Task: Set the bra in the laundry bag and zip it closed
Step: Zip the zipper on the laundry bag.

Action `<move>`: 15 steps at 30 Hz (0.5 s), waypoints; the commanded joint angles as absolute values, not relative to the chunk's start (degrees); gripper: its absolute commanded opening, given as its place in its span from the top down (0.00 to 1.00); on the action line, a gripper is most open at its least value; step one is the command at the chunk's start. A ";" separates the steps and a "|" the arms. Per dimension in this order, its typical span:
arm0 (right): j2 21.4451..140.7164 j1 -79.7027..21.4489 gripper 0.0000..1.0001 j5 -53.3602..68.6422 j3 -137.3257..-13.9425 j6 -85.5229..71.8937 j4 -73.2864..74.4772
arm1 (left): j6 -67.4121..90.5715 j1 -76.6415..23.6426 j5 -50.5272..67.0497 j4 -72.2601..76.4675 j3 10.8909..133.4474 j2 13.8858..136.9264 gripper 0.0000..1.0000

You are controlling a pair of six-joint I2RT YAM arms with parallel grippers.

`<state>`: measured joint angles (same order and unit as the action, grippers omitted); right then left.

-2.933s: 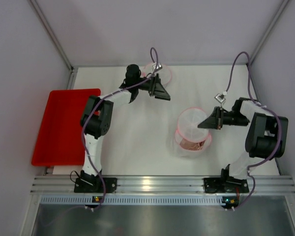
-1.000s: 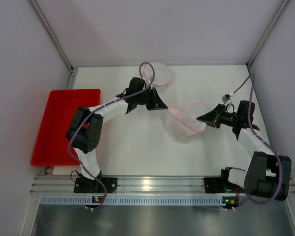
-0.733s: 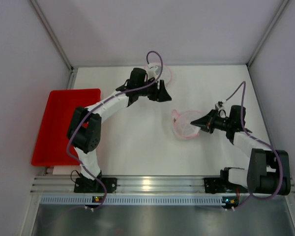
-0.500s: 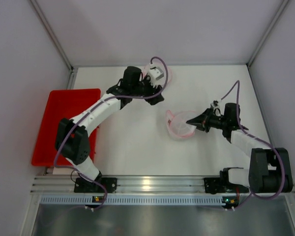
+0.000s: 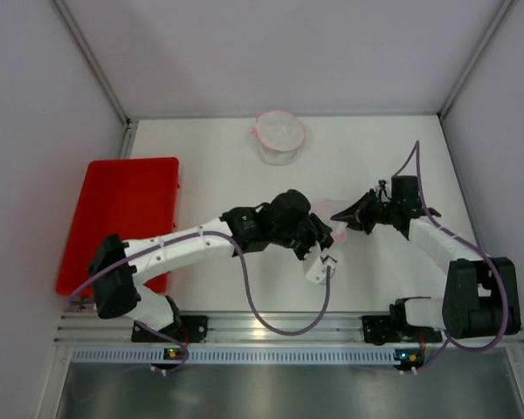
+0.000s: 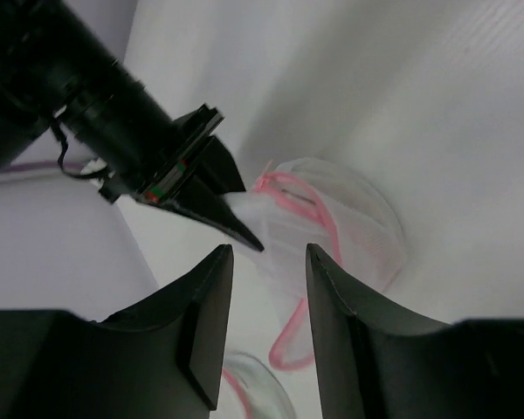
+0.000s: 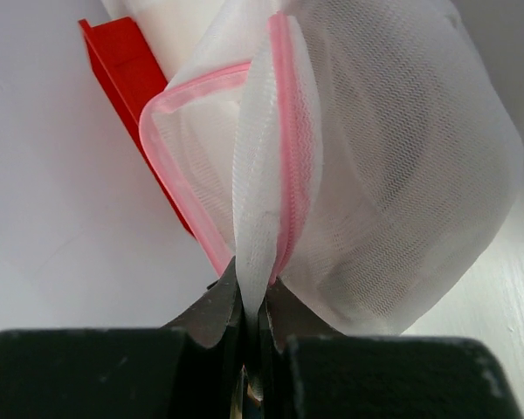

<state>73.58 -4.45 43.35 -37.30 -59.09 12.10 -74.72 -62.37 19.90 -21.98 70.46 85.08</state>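
The laundry bag (image 7: 393, 175) is white mesh with a pink zip edge. My right gripper (image 7: 253, 292) is shut on a fold of that edge and holds the bag up off the table. From above, my left arm covers most of the bag, and only a pink bit (image 5: 328, 229) shows beside the right gripper (image 5: 338, 215). My left gripper (image 6: 268, 253) is open and empty, a short way from the bag (image 6: 332, 227) and pointing at it. In the top view the left gripper (image 5: 321, 236) sits just left of the bag. The bra is not visible.
A second white mesh piece with a pink rim (image 5: 279, 136) stands at the back centre of the table and shows low between my left fingers (image 6: 258, 384). A red tray (image 5: 122, 218) lies at the left edge of the table (image 5: 244, 288).
My left arm has swung from the back of the table down to the centre, over the bag, and its gripper is less wide open than before. The right gripper stays shut on the bag, which has collapsed smaller.
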 commanded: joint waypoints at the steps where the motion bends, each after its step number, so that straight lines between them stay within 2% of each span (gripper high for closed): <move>1: 73.83 -6.24 1.00 40.52 -39.20 -59.85 15.20 | -87.00 -67.58 12.67 -23.29 70.49 87.79 0.56; 8: 73.39 -7.82 1.00 39.82 -39.73 -61.08 15.73 | -83.94 -71.81 5.45 -22.24 76.20 96.94 0.54; 15: 72.34 -8.61 1.00 38.15 -40.51 -62.32 18.28 | -81.57 -72.51 1.94 -11.09 76.03 100.19 0.51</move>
<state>73.63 -7.46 40.23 -37.65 -61.14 15.20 -82.52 -72.01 4.60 -19.55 73.76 99.59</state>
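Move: Just behind the closed right fingertips is the pink zipper end on the laundry bag, about 8 cm to the left hand's right, 12 cm below it and some 2 cm ahead. The right fingertips stand roughly 8 cm ahead, 8 cm right and 9 cm below; the bag body's middle is about 5 cm ahead, 3 cm right and 16 cm down. From the right hand, that zipper end is about 5 cm back, 1 cm left and 3 cm below. Sinking about 8 cm and shifting some 5 cm to the right, the left hand closes in on the pink zipper end beside the right fingertips, first drifting back about 3 cm, then easing forward 2 cm. Its fingers tip about 15 degrees further down and stay half open, no touch visible; the right hand keeps its pinch on the bag's edge, giving about 1 cm. ##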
